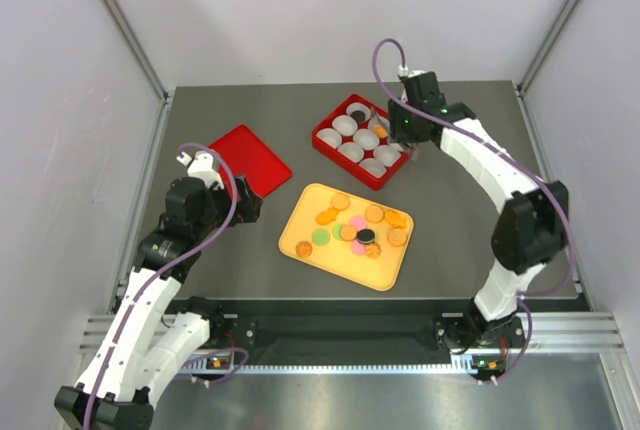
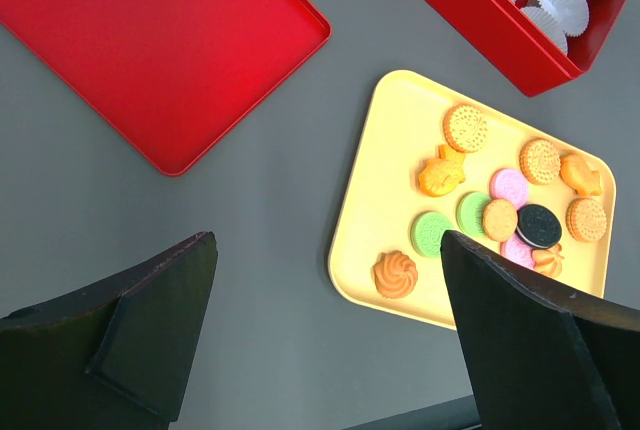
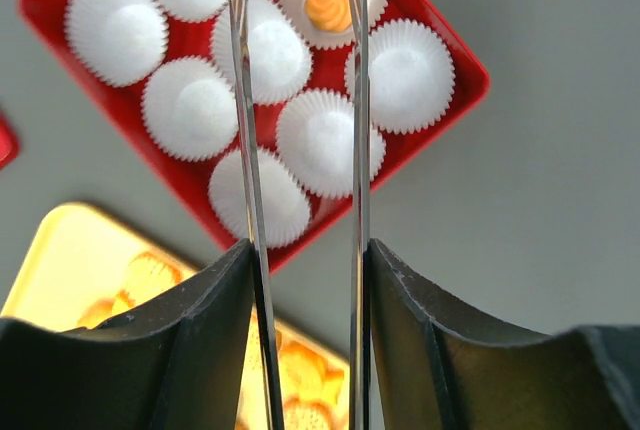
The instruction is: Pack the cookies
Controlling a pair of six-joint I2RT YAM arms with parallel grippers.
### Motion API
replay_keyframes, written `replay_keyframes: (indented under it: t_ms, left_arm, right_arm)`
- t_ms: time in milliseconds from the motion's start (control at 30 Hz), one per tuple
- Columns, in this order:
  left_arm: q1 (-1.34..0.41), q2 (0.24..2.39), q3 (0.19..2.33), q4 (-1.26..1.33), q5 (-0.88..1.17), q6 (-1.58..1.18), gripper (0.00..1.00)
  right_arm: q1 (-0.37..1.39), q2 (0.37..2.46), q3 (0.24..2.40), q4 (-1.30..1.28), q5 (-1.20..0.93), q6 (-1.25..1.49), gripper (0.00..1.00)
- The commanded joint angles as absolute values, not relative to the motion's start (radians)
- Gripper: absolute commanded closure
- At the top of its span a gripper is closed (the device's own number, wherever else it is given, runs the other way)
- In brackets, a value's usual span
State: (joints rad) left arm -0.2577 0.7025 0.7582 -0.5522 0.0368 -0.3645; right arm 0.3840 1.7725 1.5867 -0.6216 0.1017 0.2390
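Several cookies [image 1: 355, 233], mostly orange with green, pink and a black one, lie on the yellow tray [image 1: 300, 215]. In the left wrist view the cookies [image 2: 465, 128] sit mostly in the middle and right part of the tray [image 2: 385, 180]. My right gripper [image 1: 408, 145] hangs over the red box [image 1: 322, 140]. Its thin blades [image 3: 297, 10] stand apart with nothing gripped. Below them an orange swirl cookie [image 3: 330, 0] rests in a white paper cup. A black cookie [image 1: 357, 113] lies in another cup. My left gripper [image 2: 328, 240] is open above the table, left of the tray.
A flat red lid [image 2: 150, 40] lies on the table to the left of the red box [image 2: 470, 0]. The box holds several white paper cups [image 3: 185, 105]. Walls close in the table at the back and both sides.
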Motion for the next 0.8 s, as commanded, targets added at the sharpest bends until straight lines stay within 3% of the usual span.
replay_keyframes:
  t_ms: [0, 433, 767]
  left_arm:
    - [-0.259, 0.689, 0.752, -0.522, 0.051, -0.353, 0.01]
    - [-0.259, 0.703, 0.752, -0.523, 0.052, -0.354, 0.01]
    - [-0.259, 0.715, 0.752, -0.525, 0.046, -0.354, 0.01]
  right_arm:
    - [0.402, 1.59, 1.513, -0.584, 0.08, 0.258, 0.53]
    - [0.765, 1.123, 1.085, -0.707, 0.133, 0.314, 0.54]
    - [0.934, 1.117, 1.009, -0.761, 0.161, 0.356, 0.52]
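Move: The right hand holds the slotted tongs over the red box, whose middle is level with it, about 9 cm to the left. The yellow tray's middle lies some 25 cm back and 13 cm to its left, roughly 13 cm below. Of the cookies there, the black one is about 25 cm back and 8 cm left, the pink one 21 back and 10 left. From the idle left hand, the tray's middle is about 25 cm to the right and 7 cm back, well below. Carry the right gripper and its tongs away from the red box, back about 25 cm and some 5 cm left to the yellow tray. Lift about 5 cm on leaving, then sink again on the way, easing off at the end with the tongs' tips above the cookies. Swing the wrist about 25 degrees counter-clockwise and keep the finger opening unchanged. ##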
